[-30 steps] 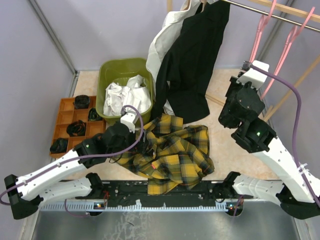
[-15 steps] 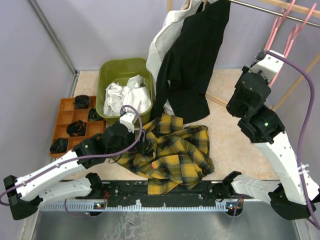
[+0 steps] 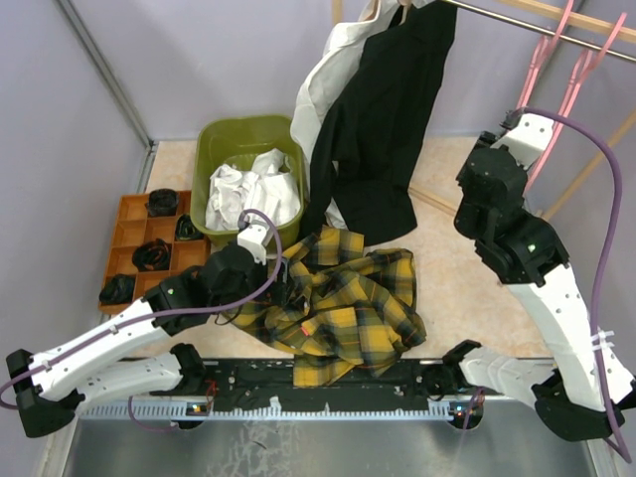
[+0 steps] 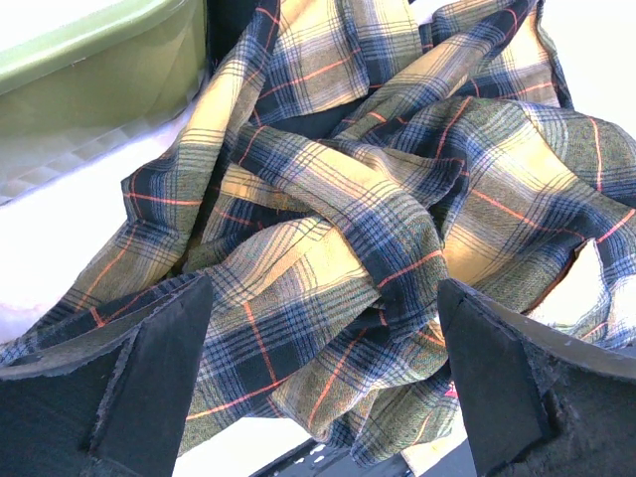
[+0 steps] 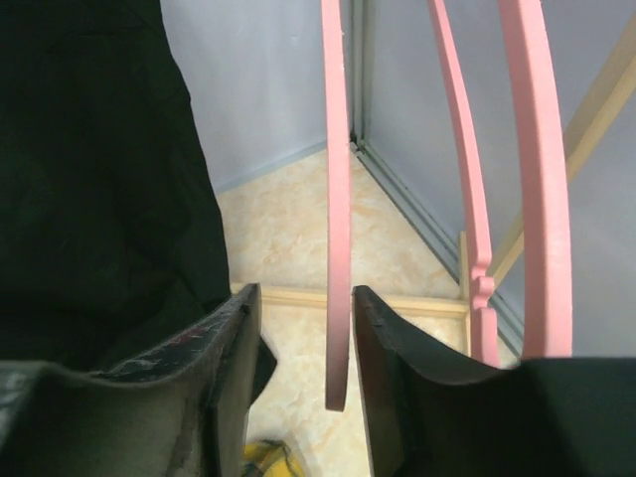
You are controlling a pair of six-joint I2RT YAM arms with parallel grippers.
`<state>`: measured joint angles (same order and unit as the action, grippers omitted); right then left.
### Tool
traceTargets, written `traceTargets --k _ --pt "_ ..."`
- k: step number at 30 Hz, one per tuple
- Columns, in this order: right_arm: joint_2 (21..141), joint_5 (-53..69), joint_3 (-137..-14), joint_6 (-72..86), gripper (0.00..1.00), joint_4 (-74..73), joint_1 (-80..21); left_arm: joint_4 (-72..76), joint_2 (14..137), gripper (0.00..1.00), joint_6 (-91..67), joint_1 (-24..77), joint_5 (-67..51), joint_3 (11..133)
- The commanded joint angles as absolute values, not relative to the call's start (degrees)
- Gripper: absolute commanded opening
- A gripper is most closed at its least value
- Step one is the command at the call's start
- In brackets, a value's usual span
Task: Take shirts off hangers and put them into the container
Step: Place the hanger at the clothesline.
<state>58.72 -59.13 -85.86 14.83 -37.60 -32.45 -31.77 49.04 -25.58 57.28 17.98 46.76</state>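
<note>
The yellow-and-black plaid shirt (image 3: pixel 348 308) lies crumpled on the floor, filling the left wrist view (image 4: pixel 378 219). My left gripper (image 3: pixel 288 291) (image 4: pixel 325 298) hovers open just over it, gripping nothing. A black shirt (image 3: pixel 383 129) (image 5: pixel 89 169) and a cream shirt (image 3: pixel 323 89) hang from the rail. A white shirt (image 3: pixel 253 194) lies in the olive container (image 3: pixel 224 134) (image 4: pixel 99 70). My right gripper (image 3: pixel 519 124) (image 5: pixel 303 293) is raised by two bare pink hangers (image 3: pixel 542 60). It stands open, with one hanger arm (image 5: pixel 338 199) between its jaws and a gap on each side.
An orange compartment tray (image 3: pixel 134 248) with small black items sits left of the container. A metal rail (image 3: pixel 527 20) runs across the top right. Wooden poles (image 3: pixel 586 159) lean at the right wall. Purple walls close in on both sides.
My right arm has stayed by the pink hangers, and its jaws have parted. The left arm and the plaid shirt have not moved.
</note>
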Motion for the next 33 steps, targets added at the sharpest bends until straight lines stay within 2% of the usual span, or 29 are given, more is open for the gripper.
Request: traceTargets --k 1,7,12,20,33 --pt "55.78 -55.82 -87.06 15.84 0.51 -37.28 -31.9 -31.39 48.32 0.99 -25.77 57.39 17.67 46.91" --pt "53.13 -45.21 -87.94 14.71 0.75 -38.98 -31.9 -30.72 48.73 0.99 -25.93 57.39 17.19 46.74" --pt "48.21 -36.27 -84.88 14.76 0.86 -38.56 -31.9 -30.51 49.24 0.99 -26.02 57.39 16.59 46.96" --pt "39.47 -25.16 -81.07 14.88 0.94 -36.39 -31.95 -29.06 50.46 0.99 -25.99 57.39 14.13 47.08" --pt "28.82 -7.93 -74.61 12.46 0.96 -35.94 -31.91 -24.82 55.99 0.99 -22.97 57.39 2.78 47.92"
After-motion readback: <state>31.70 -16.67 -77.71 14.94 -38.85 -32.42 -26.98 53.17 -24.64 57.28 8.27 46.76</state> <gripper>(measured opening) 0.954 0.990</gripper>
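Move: The right hand still has the lower end of the just-hung hanger between its parting fingers; the other hanger hangs about 7 cm to its right, level with it. The plaid shirt lies some 12 cm back, 25 cm left and 40 cm below, and the black shirt hangs about 8 cm ahead, 20 cm left and 15 cm lower. From the left hand the plaid shirt is about 12 cm right, 2 cm back and 17 cm below. Backing away from the clothesline, the right hand spreads its already parting fingers wide, leaves the hanger's lower end and draws back some 11 cm, drifting about 5 cm left. The wrist meanwhile swings about 40 degrees counter-clockwise and tips up a little, facing more towards the shirts. Late on, the open left hand starts about 4 cm rightward above the plaid shirt, turning slightly clockwise. ##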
